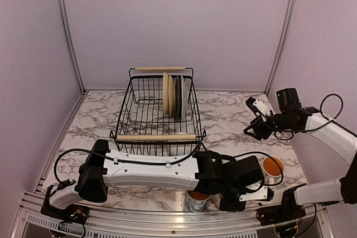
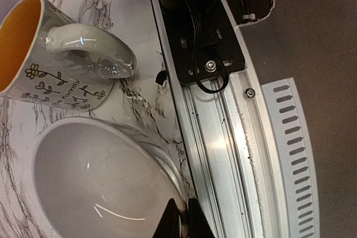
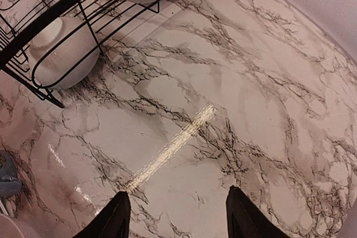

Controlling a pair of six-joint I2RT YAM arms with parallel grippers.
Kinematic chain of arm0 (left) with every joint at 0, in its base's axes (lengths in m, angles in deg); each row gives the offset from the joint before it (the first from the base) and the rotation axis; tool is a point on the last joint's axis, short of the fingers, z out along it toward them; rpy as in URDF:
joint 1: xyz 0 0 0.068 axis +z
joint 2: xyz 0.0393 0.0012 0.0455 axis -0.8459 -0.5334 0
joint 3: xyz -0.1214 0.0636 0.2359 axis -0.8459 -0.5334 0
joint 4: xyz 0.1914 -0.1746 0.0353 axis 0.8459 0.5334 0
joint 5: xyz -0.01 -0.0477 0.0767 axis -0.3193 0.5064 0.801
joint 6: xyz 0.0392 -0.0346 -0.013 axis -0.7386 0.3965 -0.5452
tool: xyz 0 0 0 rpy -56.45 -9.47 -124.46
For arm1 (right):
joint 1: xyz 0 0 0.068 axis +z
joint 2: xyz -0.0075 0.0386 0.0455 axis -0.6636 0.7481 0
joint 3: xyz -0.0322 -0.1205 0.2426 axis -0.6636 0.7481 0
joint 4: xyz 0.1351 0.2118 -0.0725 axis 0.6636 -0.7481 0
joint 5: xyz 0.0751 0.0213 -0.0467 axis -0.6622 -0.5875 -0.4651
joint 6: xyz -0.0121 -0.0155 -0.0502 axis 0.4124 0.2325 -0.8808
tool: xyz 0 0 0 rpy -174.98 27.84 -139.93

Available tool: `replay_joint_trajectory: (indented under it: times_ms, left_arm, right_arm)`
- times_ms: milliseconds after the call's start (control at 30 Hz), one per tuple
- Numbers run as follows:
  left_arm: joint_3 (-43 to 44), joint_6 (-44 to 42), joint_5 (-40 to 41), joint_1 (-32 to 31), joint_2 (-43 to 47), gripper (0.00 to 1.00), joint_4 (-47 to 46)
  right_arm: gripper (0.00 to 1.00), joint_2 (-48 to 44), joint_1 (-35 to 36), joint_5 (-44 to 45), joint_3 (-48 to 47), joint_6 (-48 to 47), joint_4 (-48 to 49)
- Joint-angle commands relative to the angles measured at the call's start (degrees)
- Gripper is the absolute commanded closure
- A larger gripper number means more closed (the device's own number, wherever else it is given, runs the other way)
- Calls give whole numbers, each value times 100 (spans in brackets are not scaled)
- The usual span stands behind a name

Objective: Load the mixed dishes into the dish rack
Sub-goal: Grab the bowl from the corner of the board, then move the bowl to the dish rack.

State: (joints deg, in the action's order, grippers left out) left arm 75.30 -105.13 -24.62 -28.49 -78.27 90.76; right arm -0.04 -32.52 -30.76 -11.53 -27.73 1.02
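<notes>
In the left wrist view my left gripper (image 2: 186,221) is shut on the rim of a white bowl (image 2: 95,182), one finger inside and one outside. Beside it stands a yellow-lined mug (image 2: 39,76) with a flower print. From above, the left arm reaches across the near edge to the right, its gripper (image 1: 266,193) hiding the bowl; that mug (image 1: 272,166) sits just beyond it. A second mug (image 1: 198,196) peeks out under the arm. The dish rack (image 1: 134,110) holds several upright plates (image 1: 173,96). My right gripper (image 1: 259,118) hangs open, empty, over bare marble (image 3: 178,215).
The metal rail (image 2: 223,137) of the table's near edge runs right beside the held bowl, with the right arm's base (image 1: 279,215) close by. In the right wrist view, a corner of the rack (image 3: 56,4) shows with another white bowl (image 3: 61,54) inside.
</notes>
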Motion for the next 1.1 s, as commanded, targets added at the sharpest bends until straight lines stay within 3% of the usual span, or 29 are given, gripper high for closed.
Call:
replay_joint_trajectory:
  times_ms: [0,333,533,633,767,900,1067]
  left_arm:
    - [-152,284,-531,3,1190,100,-721]
    - [-2330,1215,-1191,680,3718,100,-2111]
    - [-3971,2031,-1511,1759,5381,100,-2829]
    - [-4683,2891,-1716,2467,5956,100,-3284]
    - [-5580,4246,-1925,3598,6376,100,-3940]
    - [-6582,5880,-2923,4712,6387,100,-5330]
    - [-6924,6893,-3202,5358,5968,100,-6072]
  right_arm:
    - [44,-218,-53,290,-517,-90,-312]
    - [44,188,-38,28,-2499,-182,-1098]
    - [44,752,270,12,-3085,15,-1067]
    - [44,995,447,8,-3182,40,-1011]
    - [44,1316,590,70,-3299,-19,-1069]
    - [44,1527,642,69,-3408,-42,-1102]
    - [44,1636,677,20,-3485,-49,-1129]
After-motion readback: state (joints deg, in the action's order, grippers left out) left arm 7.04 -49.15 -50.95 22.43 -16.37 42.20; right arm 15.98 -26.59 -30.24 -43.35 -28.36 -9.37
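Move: My left hand already has the small bowl pinched by its rim, just off the board. The rack's empty slots are about 32 cm ahead and 31 cm to its left, nearly level with it. From my left hand, the upright plates are some 39 cm ahead and 20 left, the racked bowl about 25 ahead and 18 left, and the flowered mug roughly 9 ahead and 14 right. From my right hand those slots lie about 42 cm left, 6 ahead and 8 lower. I lift the bowl almost straight up with my left hand, nearly 30 cm, then sweep it left and forward over the rack, about 28 cm each way, sinking some 7 cm at the end. The wrist swings from pointing steeply down to nearly level, aimed right and forward, as the pinch holds. My right hand, empty and part-open, rises about 16 cm, sinks back 6, and drifts forward and left. ##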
